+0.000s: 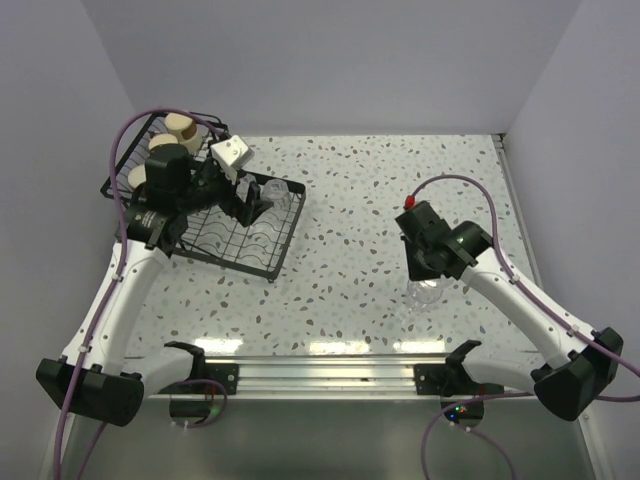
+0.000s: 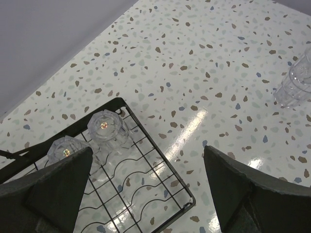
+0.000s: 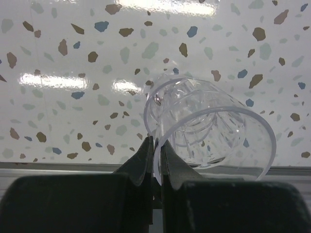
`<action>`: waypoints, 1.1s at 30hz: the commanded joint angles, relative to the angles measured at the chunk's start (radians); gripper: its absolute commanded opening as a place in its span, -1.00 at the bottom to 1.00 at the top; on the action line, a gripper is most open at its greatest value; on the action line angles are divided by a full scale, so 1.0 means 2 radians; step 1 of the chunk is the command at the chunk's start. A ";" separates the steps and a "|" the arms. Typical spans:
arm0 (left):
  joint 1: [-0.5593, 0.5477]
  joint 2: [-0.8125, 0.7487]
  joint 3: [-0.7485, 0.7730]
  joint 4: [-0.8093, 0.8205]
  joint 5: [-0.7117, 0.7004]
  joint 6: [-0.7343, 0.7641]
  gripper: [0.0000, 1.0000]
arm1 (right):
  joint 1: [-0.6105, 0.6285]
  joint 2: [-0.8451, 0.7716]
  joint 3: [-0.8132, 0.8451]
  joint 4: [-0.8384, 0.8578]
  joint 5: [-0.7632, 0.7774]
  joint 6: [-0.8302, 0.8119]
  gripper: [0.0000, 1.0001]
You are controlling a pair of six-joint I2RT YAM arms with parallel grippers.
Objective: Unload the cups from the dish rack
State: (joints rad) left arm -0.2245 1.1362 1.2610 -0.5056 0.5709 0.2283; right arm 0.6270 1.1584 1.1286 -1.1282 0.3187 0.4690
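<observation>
The black wire dish rack (image 1: 213, 243) lies at the far left. Three cream cups (image 1: 180, 126) stand in its raised back tier, partly hidden by my left arm. My left gripper (image 1: 250, 203) hangs open and empty over the rack's flat tray. In the left wrist view it (image 2: 148, 150) is above the rack's corner (image 2: 182, 183), with two upturned clear tumblers (image 2: 107, 127) just ahead of the left finger. My right gripper (image 3: 155, 145) is shut on the rim of a clear ribbed tumbler (image 3: 209, 128), tilted low over the table at the near right (image 1: 425, 290).
A metal rail (image 1: 320, 370) runs along the near table edge between the arm bases. White walls close in the back and sides. A clear tumbler stack (image 2: 296, 82) shows on the speckled table at the far right of the left wrist view.
</observation>
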 commanded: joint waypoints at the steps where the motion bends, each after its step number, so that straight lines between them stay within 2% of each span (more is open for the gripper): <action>1: 0.001 -0.008 -0.003 -0.004 -0.005 0.007 1.00 | -0.005 0.004 -0.010 0.042 -0.012 -0.007 -1.00; 14: 0.001 -0.004 -0.005 -0.003 -0.007 0.013 1.00 | -0.030 -0.003 -0.076 0.074 -0.063 -0.001 -1.00; 21: 0.001 -0.002 -0.007 -0.002 -0.004 0.012 1.00 | -0.073 0.008 -0.096 0.088 -0.092 -0.021 -1.00; 27: 0.001 0.000 -0.010 -0.005 -0.008 0.016 1.00 | -0.076 -0.007 -0.096 0.085 -0.090 -0.020 -0.74; 28: 0.001 0.001 -0.010 -0.006 -0.007 0.017 1.00 | -0.075 -0.009 -0.093 0.079 -0.090 -0.019 -0.57; 31: 0.001 0.008 -0.010 -0.006 -0.010 0.021 1.00 | -0.076 -0.013 -0.071 0.066 -0.091 -0.023 -0.22; 32: 0.001 0.011 -0.009 -0.007 -0.012 0.022 1.00 | -0.076 -0.013 -0.058 0.062 -0.095 -0.027 -0.01; 33: 0.000 0.014 -0.008 -0.009 -0.016 0.024 1.00 | -0.076 -0.015 -0.051 0.057 -0.096 -0.028 0.06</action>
State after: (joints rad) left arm -0.2245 1.1461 1.2469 -0.5121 0.5598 0.2485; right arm 0.4812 1.1408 0.9661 -0.9825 0.1383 0.4320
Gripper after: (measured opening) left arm 0.997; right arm 0.493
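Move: My right hand pinches the left side of a clear cup's rim, holding it partly over another clear cup standing on the table. The middle of that standing cup is about 4 cm to my right, 2 cm back and some 12 cm below. Nothing else stands close. From my idle left hand, the standing cup lies roughly 37 cm to the right, 14 cm back and 27 cm down. With my right hand I lower the held cup about 4 cm, straight down into the standing one. Then I stay at that height, tilting the hand's left side up by less than 10 degrees, and open my fingers about halfway, letting go of the rim, which is left between them. ##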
